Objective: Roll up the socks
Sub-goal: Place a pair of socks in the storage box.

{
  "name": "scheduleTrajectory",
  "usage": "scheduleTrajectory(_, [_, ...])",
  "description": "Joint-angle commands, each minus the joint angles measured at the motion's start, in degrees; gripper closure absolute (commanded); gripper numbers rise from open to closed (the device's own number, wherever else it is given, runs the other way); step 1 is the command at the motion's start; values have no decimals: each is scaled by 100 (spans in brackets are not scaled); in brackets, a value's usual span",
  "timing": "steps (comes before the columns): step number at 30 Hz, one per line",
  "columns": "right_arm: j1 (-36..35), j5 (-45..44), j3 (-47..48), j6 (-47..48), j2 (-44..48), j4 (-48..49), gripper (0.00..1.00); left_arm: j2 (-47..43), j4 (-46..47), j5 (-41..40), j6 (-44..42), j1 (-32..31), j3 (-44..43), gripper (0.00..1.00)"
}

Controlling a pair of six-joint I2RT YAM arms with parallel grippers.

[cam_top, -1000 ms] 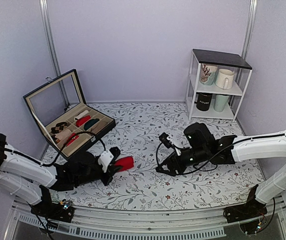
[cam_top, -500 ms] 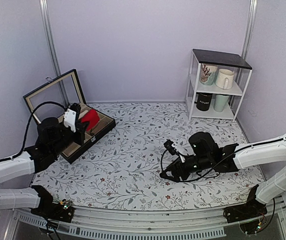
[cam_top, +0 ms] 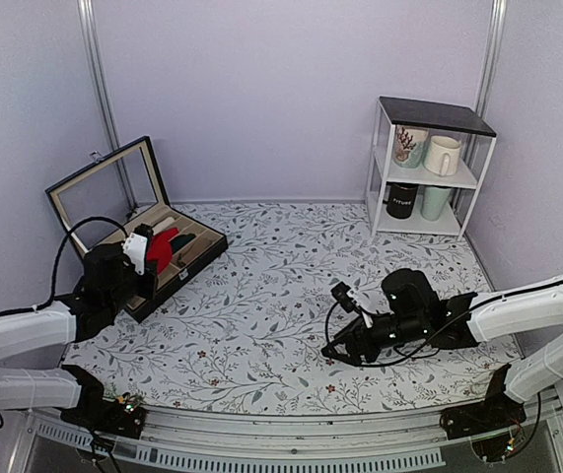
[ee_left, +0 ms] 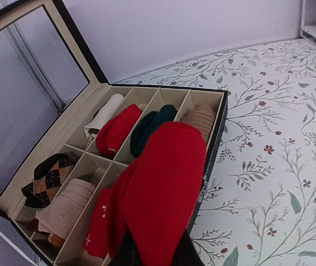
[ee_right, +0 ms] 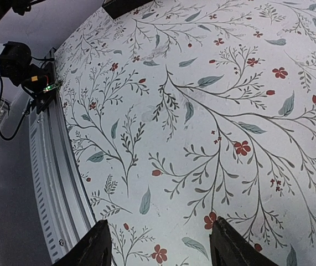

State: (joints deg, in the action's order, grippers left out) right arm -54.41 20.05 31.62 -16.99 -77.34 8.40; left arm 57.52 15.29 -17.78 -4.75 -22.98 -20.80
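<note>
My left gripper (cam_top: 146,258) is shut on the socks (cam_top: 161,250), a bright red roll held over the near right part of the open black box (cam_top: 190,268). The left wrist view shows the socks (ee_left: 166,183) rising from between the dark fingers (ee_left: 125,254) above the box's divided compartments (ee_left: 215,133). A red strip with small white marks (ee_left: 98,227) lies below the roll's left side; whether it belongs to the held pair I cannot tell. My right gripper (cam_top: 333,351) hangs open low over the flowered table (cam_top: 261,335), far from the box, with nothing between its fingers (ee_right: 96,248).
The box holds a cream roll (ee_left: 105,114), another red roll (ee_left: 120,127), a dark green roll (ee_left: 149,124), a brown roll (ee_left: 201,117) and a patterned roll (ee_left: 47,178). Its glass lid (cam_top: 104,187) stands up. A white shelf with mugs (cam_top: 429,163) is at back right.
The left arm carried the red socks from the table's front to the box, then lowered them a little. The right gripper drifted slightly right and nearer, staying open.
</note>
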Motion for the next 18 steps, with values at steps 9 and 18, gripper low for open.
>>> scheduleTrajectory(9, [10, 132, -303, 65, 220, 430, 38, -249, 1151, -1010, -593, 401, 850, 100])
scheduleTrajectory(18, [18, 265, -296, 117, 68, 509, 38, 544, 1572, -330, -681, 725, 874, 100])
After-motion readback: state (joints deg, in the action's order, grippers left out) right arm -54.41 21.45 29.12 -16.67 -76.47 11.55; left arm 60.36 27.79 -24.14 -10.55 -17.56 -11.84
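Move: The rolled red socks are already in the left hand. The empty slot at the storage box's near right corner lies about 6 cm ahead of that hand, 1 cm right and some 11 cm below. From the hand, the snowflake red pair is 6 cm ahead and 4 cm left, the pink pair 10 ahead and 9 left, and the beige pair 15 ahead and 8 right. From the right hand the slot is roughly 22 cm ahead and 41 left. Still pinching the rolled red socks, the left hand carries them some 5 cm to the left over the near part of the storage box and sinks about 3.5 cm towards it, the sideways travel easing out before a last dip. The wrist turns roughly 10 degrees counter-clockwise, its left side rising slightly; the fingers keep their hold. ##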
